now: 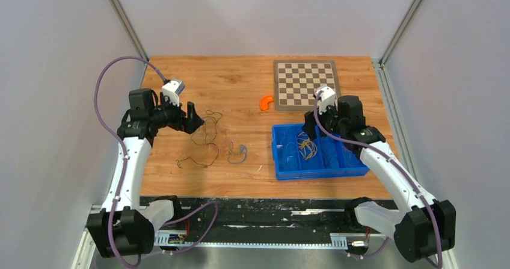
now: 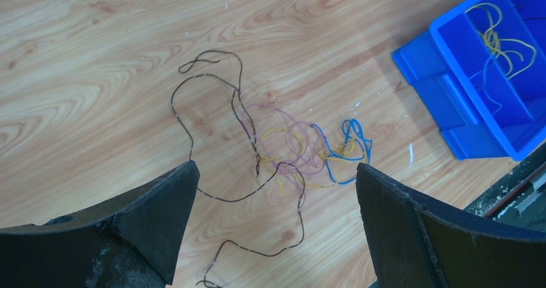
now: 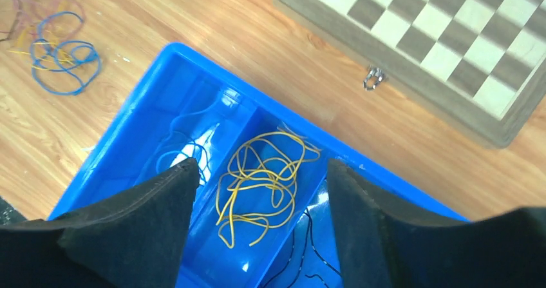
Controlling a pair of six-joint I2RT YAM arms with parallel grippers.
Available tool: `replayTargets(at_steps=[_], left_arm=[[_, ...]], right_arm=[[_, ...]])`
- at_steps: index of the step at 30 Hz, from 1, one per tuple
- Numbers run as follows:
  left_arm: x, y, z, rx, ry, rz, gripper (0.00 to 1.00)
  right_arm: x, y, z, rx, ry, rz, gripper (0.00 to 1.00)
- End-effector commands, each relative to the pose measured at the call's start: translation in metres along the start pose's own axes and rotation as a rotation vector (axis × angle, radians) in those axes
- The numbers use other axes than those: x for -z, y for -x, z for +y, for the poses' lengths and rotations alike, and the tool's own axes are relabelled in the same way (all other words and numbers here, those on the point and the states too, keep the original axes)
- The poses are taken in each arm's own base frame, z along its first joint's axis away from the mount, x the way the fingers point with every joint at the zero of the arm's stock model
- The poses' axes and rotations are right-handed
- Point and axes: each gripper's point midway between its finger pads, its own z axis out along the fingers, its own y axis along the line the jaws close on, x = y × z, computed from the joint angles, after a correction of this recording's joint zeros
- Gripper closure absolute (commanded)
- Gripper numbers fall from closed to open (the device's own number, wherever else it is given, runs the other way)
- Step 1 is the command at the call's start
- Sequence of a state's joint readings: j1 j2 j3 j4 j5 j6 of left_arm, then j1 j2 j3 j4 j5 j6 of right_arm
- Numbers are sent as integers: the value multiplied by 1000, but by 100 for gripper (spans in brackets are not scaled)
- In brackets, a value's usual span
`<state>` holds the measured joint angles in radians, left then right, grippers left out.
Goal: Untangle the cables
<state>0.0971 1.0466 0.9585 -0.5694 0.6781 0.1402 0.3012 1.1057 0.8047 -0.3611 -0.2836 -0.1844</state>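
Observation:
A loose tangle of cables point(image 1: 207, 133) lies on the wooden table: a long black strand point(image 2: 212, 101), purple loops point(image 2: 293, 143) with yellow mixed in, and a blue strand point(image 2: 344, 149) at its right end. My left gripper point(image 2: 277, 165) hangs open above the tangle's left side, holding nothing. My right gripper point(image 3: 261, 165) is open over the blue bin point(image 3: 148, 82). A yellow cable point(image 3: 264, 185) lies loose in the compartment below it. A black cable point(image 3: 302, 249) lies in the compartment to the right, and a thin blue one point(image 3: 187, 153) in the one to the left.
The divided blue bin point(image 1: 319, 174) stands at the table's near right. A chessboard point(image 1: 305, 83) lies behind it, with a small orange object point(image 1: 266, 102) to its left. Grey walls close in on both sides.

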Motion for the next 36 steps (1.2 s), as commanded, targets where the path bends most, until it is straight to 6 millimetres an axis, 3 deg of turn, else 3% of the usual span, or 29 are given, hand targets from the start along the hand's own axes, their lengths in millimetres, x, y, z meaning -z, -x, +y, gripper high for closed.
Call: replayTargets(at_steps=[1,6,9,14,17,19,20,21,22,24,25,26,29,31,36], left_arm=[[0,-5,21,-27,88,88,0],[-17,-47,32,61,65,260,1],[-33,-61,30,115,4,279,7],[-68,-62,38,200,-44,252,11],[-91,-79,40,258,-71,314,15],[-101,-85,42,283,-83,336,30],[-102,-83,43,287,-83,338,51],[-101,-85,44,291,-78,359,63],[-100,-75,47,272,-67,347,81],[-84,-46,44,209,-46,298,98],[-67,-25,36,158,-38,252,99],[-47,12,27,81,-19,159,100],[11,93,0,-42,34,-22,100],[48,132,-28,-77,18,-108,100],[103,187,-108,-40,-231,-267,100]], right_arm=[[27,38,20,42,82,-77,23],[47,75,53,66,265,-162,1],[46,86,61,54,327,-171,0],[36,97,65,45,378,-176,0],[30,107,66,47,397,-186,0],[28,115,66,55,400,-198,0],[28,119,67,58,405,-204,2],[29,123,67,61,411,-213,2],[31,128,70,69,423,-225,3],[39,139,78,95,457,-266,3],[43,145,82,113,472,-292,3],[48,151,88,133,490,-321,3],[62,169,108,194,537,-412,2],[70,183,126,242,566,-470,1],[87,221,171,347,622,-587,0]])
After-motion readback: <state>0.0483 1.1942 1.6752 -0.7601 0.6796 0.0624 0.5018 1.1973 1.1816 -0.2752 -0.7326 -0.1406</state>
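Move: The black cable's far loops lie under the open left hand, about 3 cm ahead, 1 cm to its right and 16 cm below. At table height, the pink cable lies about 5 cm back and 8 cm right of that hand, the blue cable 8 cm back and 14 cm right. From the open right hand, the blue cable is some 32 cm left, 8 cm back and 10 cm below; the yellow cable in the bin is about 4 cm left, 4 cm back, 9 cm below. Down goes the left hand some 15 cm, tipping its fingers about 30 degrees steeper. At the table it shuts them on the black cable's far loops, then pulls the cable fast upward some 35 cm, the fingers swinging back up past their first slant. The right hand opens fully and rises about 16 cm out from over the bin, moving left some 14 cm towards the tangle and turning counter-clockwise. ##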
